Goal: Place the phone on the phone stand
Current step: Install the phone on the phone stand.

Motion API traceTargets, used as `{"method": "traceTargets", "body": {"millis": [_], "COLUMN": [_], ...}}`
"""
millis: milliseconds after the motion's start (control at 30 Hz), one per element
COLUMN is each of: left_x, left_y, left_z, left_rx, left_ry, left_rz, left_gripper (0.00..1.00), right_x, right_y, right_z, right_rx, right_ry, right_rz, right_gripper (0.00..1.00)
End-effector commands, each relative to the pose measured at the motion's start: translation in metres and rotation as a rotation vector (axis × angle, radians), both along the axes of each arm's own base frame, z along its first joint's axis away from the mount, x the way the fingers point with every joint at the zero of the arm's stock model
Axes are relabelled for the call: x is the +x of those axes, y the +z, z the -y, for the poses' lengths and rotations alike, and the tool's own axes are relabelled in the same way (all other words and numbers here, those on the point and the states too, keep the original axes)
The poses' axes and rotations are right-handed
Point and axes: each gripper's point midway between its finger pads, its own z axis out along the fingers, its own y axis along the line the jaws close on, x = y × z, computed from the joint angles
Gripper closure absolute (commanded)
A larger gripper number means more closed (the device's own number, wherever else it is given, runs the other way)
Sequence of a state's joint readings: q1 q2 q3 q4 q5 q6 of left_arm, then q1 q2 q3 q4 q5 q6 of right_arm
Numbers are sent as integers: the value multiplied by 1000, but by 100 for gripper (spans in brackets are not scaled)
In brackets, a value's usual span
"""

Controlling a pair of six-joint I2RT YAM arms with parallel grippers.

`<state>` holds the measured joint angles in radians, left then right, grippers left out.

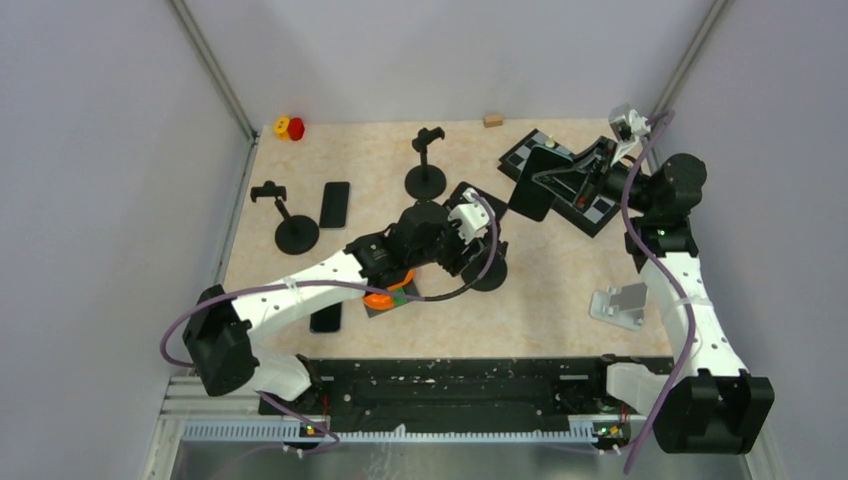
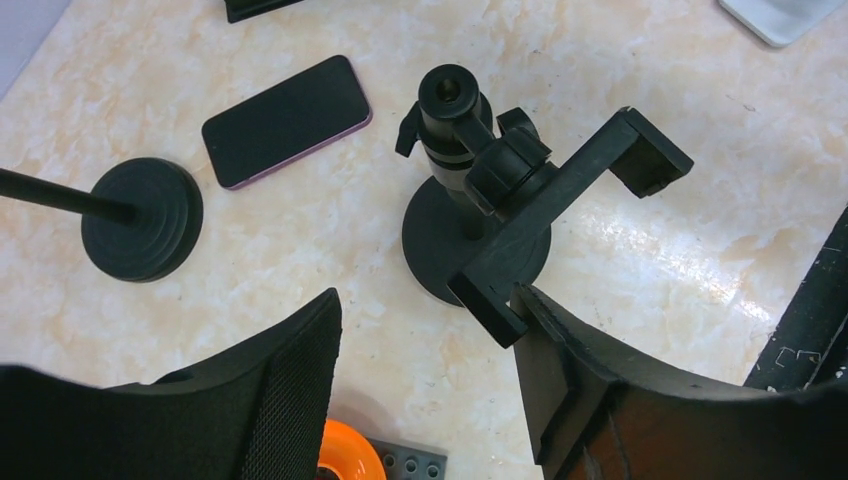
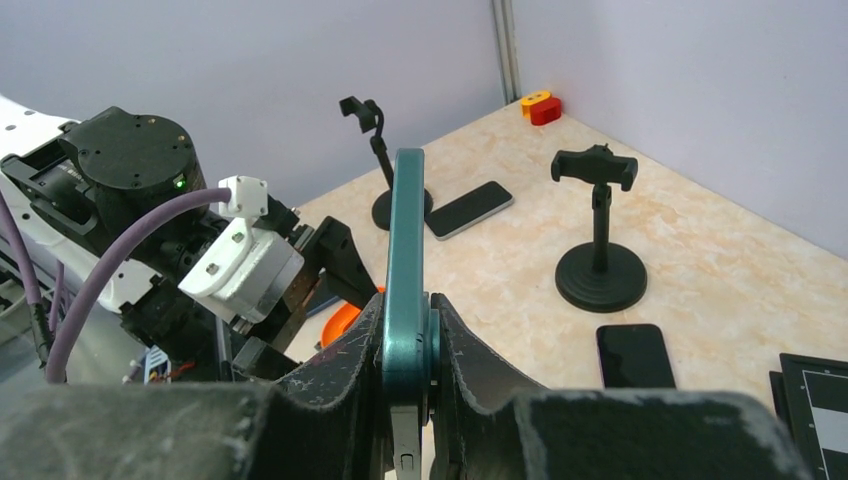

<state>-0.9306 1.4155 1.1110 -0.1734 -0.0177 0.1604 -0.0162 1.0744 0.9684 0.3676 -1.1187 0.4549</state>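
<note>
In the right wrist view a teal phone (image 3: 405, 230) stands edge-on, and my right gripper (image 3: 407, 310) is shut on it. From above, that phone (image 1: 533, 188) hangs over the back right of the table. A black phone stand (image 2: 470, 235) with a round base and a tilted clamp bar (image 2: 570, 205) fills the left wrist view. My left gripper (image 2: 428, 300) hovers over it with its jaws apart and nothing between them. Its right fingertip (image 2: 535, 320) touches the lower end of the clamp bar. In the top view this stand (image 1: 490, 272) is partly hidden by the left gripper (image 1: 470, 250).
Two more black stands (image 1: 297, 230) (image 1: 426, 178) rise at the back left. Dark phones lie flat (image 1: 335, 204) (image 1: 325, 318). An orange disc on a grey brick (image 1: 383, 298) sits under the left arm. A black board (image 1: 590, 208) and a white stand (image 1: 622, 302) are at right.
</note>
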Motion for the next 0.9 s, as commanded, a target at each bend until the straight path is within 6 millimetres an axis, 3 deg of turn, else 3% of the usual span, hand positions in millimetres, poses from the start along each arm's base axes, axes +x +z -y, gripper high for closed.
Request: {"method": "traceTargets", "body": {"millis": [0,300,867], "left_x": [6,-14,-14], "left_y": [33,25,28], "left_z": [-8,6,7], "left_rx": [-70,-94,-104], "left_ry": [33,-93,-83], "left_rz": [98,40,36], "left_gripper": [35,49,69], "right_x": [-5,-2,0], "right_y": [19,15,13], "right_z": [3,4,3], "right_rx": [0,2,5], "right_ry": [-19,-24,-19], "right_rz": [108,102,96], "right_gripper": [100,100,100]}}
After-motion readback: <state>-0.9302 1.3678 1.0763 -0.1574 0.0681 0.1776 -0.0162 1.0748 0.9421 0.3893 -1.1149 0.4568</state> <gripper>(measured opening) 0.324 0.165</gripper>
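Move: Just off the left fingertips, about 1 cm back, 2 cm right and 1 cm lower, is the left end of the phone stand's holder bar. The stand's base lies some 7 cm right, 1 cm ahead and 15 cm below; the loose phone 18 cm ahead and 5 cm right, the far stand's base 24 cm ahead and 9 cm left, both on the table. From the right hand, the holder is roughly 9 cm left, 4 cm back and 17 cm down. Drawing back about 1.5 cm and rising slightly, the left hand centres its fingers on the left end of the holder bar, turning some 5 degrees clockwise as they close from about two-thirds open to a third. It then stays there, still closing. The right hand keeps its grip on the held phone, held high to the right of the stand, sinking barely 1 cm. ##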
